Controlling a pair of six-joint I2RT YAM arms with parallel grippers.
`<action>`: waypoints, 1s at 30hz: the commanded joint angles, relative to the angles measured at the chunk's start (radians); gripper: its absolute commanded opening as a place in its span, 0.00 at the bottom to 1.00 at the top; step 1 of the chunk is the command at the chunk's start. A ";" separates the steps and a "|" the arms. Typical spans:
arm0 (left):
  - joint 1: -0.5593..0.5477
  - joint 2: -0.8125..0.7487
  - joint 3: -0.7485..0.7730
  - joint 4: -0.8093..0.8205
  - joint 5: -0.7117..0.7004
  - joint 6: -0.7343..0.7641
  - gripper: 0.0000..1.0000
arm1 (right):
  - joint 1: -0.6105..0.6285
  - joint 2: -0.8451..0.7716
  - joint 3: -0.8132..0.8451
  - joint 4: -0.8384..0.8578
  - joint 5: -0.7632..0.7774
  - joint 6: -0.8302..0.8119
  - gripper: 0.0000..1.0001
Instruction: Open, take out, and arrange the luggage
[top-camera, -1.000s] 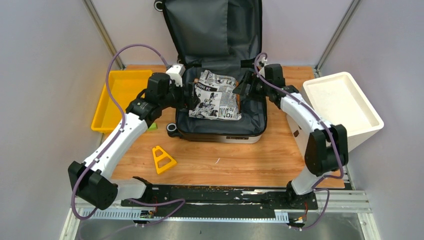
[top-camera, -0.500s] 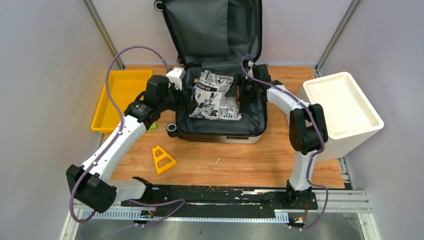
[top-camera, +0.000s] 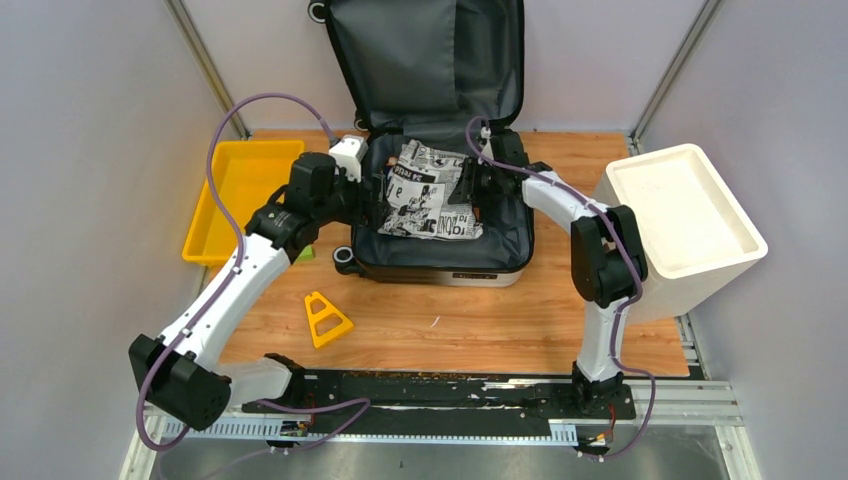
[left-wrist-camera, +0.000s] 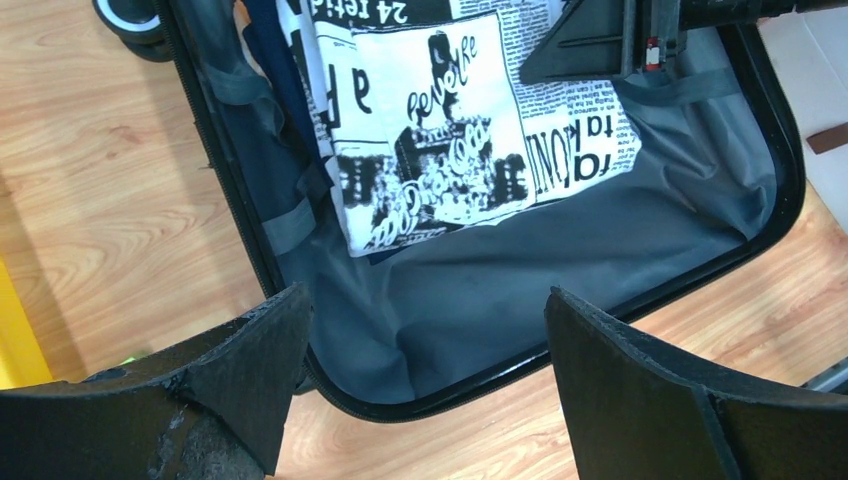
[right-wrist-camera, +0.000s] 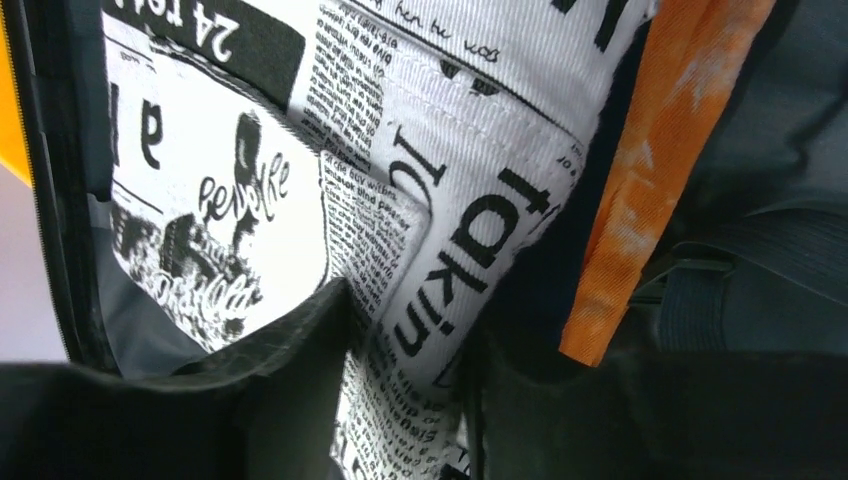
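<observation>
The luggage (top-camera: 440, 255) lies open on the wooden table, its lid (top-camera: 430, 60) upright against the back wall and dark grey lining showing. A folded black-and-white newspaper-print cloth (top-camera: 425, 195) lies in the base. My right gripper (top-camera: 468, 185) reaches in from the right, and in the right wrist view its fingers (right-wrist-camera: 405, 390) pinch the cloth's (right-wrist-camera: 250, 160) edge. An orange strip (right-wrist-camera: 660, 150) shows beside that edge. My left gripper (left-wrist-camera: 425, 380) hangs wide open over the luggage's near-left rim (left-wrist-camera: 500, 385), holding nothing, a little short of the cloth (left-wrist-camera: 430, 130).
A yellow tray (top-camera: 235, 195) sits at the left edge and a white bin (top-camera: 680, 215) at the right. A yellow triangular piece (top-camera: 326, 318) lies on the table in front of the luggage. A small green object (top-camera: 303, 253) peeks from under the left arm.
My right gripper has moved left into the luggage and closed its fingers onto the cloth's right edge. The left gripper has edged slightly toward the front and stays open.
</observation>
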 joint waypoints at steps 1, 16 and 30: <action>0.000 -0.026 0.006 0.006 -0.043 -0.001 0.93 | 0.025 -0.033 0.074 -0.048 0.069 -0.043 0.31; 0.002 0.144 0.149 0.053 -0.025 0.001 0.93 | -0.061 -0.122 0.063 -0.113 0.096 -0.243 0.00; 0.016 0.465 0.240 0.228 0.029 -0.075 0.92 | -0.106 -0.063 0.057 -0.116 0.080 -0.333 0.08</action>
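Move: The newspaper-print clothing lies in the open suitcase, its middle about 6 cm left of the right hand, 1 cm back and 2 cm lower, with its right part between the half-closed fingers. An orange cloth edge shows 3 cm to the right of that hand, 1 cm ahead and 3 cm lower. From the left hand, the clothing's middle is some 11 cm ahead, 10 cm right and 16 cm down; the suitcase's left rim runs 12 cm left of that middle, level with it fore and aft. Shut the right gripper on the newspaper-print clothing's right part, raise it nearly 3 cm, then draw it about 5 cm right towards the suitcase's right rim, tilting the wrist slightly and keeping the pinch. Meanwhile bring the open left gripper about 9 cm forward and some 4 cm right towards the clothing's left side, sinking over the last stretch. ##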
